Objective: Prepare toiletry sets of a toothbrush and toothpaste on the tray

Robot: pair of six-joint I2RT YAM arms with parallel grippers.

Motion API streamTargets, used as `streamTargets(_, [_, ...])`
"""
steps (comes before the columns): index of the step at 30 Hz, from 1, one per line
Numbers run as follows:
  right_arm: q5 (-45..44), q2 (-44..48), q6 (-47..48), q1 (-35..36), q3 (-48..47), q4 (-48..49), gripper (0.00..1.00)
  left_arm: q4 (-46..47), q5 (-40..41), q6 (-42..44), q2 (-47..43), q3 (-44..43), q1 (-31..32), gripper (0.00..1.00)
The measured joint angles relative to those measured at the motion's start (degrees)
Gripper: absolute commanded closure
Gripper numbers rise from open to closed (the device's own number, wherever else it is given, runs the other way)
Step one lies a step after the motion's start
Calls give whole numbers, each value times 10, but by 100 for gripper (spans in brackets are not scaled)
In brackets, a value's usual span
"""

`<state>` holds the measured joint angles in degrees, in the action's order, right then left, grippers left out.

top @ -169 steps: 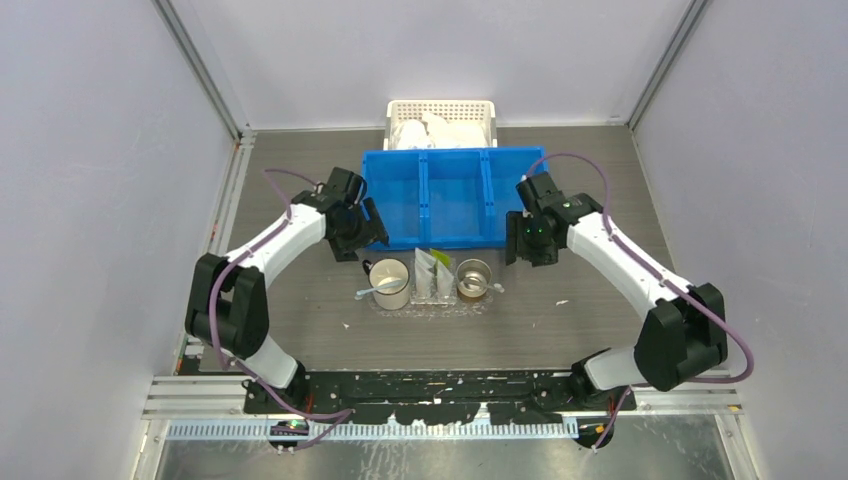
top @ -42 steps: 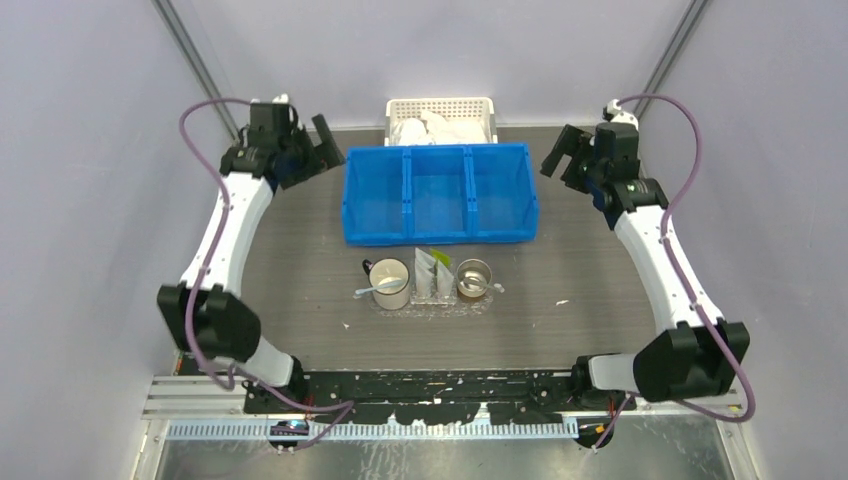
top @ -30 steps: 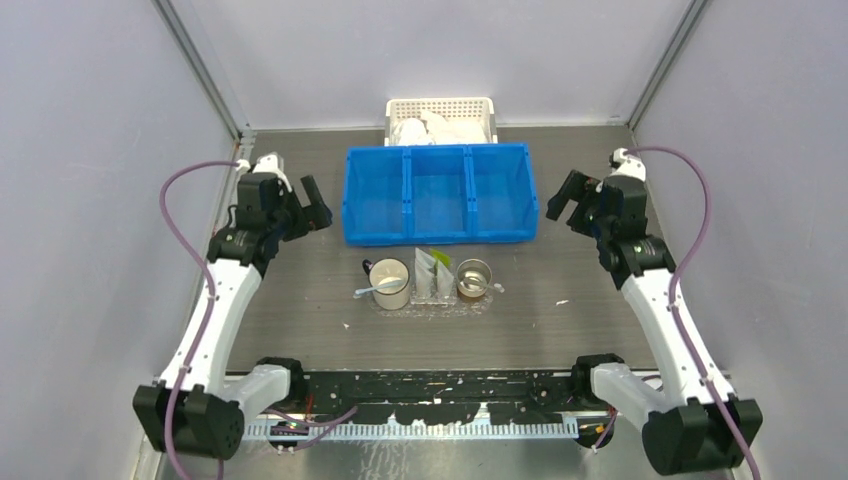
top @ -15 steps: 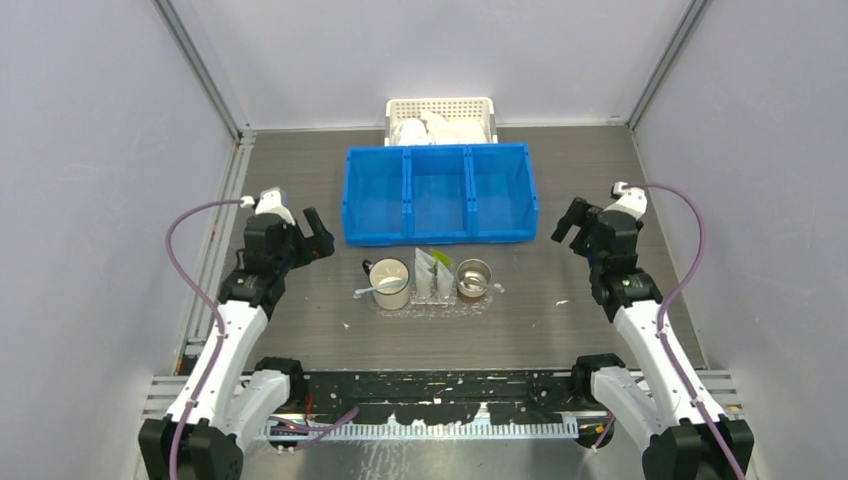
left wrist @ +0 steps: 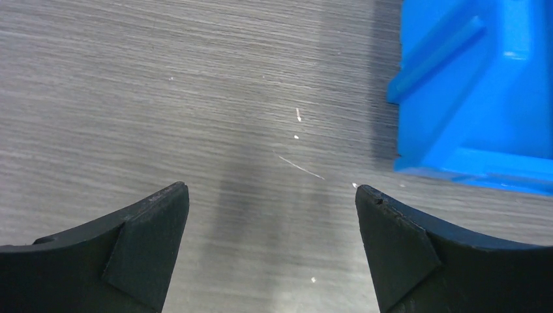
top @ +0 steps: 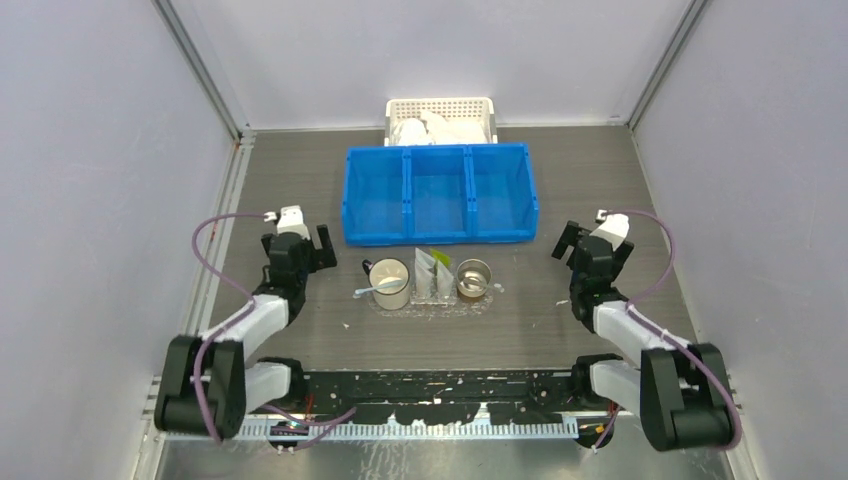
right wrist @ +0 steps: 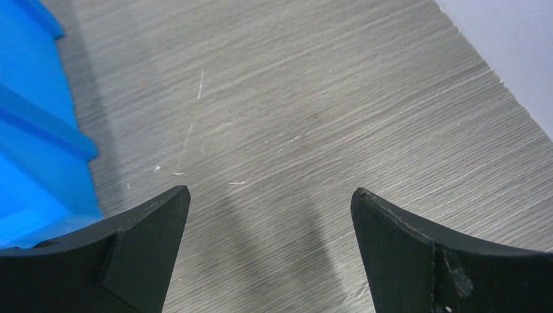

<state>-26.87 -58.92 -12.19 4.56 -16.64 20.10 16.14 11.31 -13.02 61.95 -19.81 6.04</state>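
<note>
The clear tray [top: 430, 306] lies near the table's middle, in front of the blue bin. On it stand a white mug [top: 391, 283] with a toothbrush [top: 365, 293] sticking out, and a metal cup [top: 473, 277] with a thin white handle at its right rim. Between the cups, toothpaste [top: 433, 272] tubes stand upright, white with a green end. My left gripper [top: 296, 238] is open left of the mug. My right gripper [top: 592, 243] is open right of the metal cup. Both wrist views show only bare table between the open jaws, left [left wrist: 272, 195] and right [right wrist: 270, 195].
A blue three-compartment bin [top: 440, 195] sits behind the tray; its corner shows in the left wrist view [left wrist: 482, 98] and the right wrist view [right wrist: 32, 130]. A white perforated basket [top: 441, 120] with white items stands against the back wall. Small white specks [top: 562, 302] dot the table.
Both arms have moved outward from the sides of the blue bin. Both grippers stayed open. The tray and cups have not moved.
</note>
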Motion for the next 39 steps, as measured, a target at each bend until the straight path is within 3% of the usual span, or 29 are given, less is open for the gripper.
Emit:
streamTargets(4, [-7,-83,4,-2,26,105,0,75,7,21,104,-9,0,0])
streamTargets(9, [-6,-153,16,-4,26,199,0,85,8,48,201,-63,-1,0])
streamTargets(15, [-4,-281,17,-16,14,326,0,137,8,80,224,-90,-5,0])
streamTargets(22, [23,-305,16,-33,30,411,0,207,-71,92,245,-67,-50,0])
streamTargets(28, [31,-305,16,-33,29,417,0,294,-126,90,260,-19,-63,0])
streamTargets(39, [83,-305,33,-33,-18,353,0,323,-170,90,268,-9,-83,0])
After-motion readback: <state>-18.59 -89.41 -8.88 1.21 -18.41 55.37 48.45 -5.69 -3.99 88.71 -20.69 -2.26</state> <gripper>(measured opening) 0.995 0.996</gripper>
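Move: Both hands are open and empty and neither is going for anything. The tray with the toothpastes lies some 27 cm to the right of the left hand and 9 cm back, and about 34 cm to the left of the right hand and 8 cm back, slightly below both. From the left hand, the mug is about 18 cm right and 9 cm back, and the blue bin's middle some 30 cm right and 8 cm ahead. Both empty hands ease forward and down on either side of the blue bin, away from the toothpaste tray: the left ends about 6 cm farther out and 3 cm lower, after overshooting a little and drawing back, and turns some 10 degrees clockwise while its fingers tip up slightly. The right goes forward about 6.5 cm, dips about 5 cm and comes part of the way back up, turning about 5 degrees counter-clockwise, and both grippers stay wide open, touching nothing. ##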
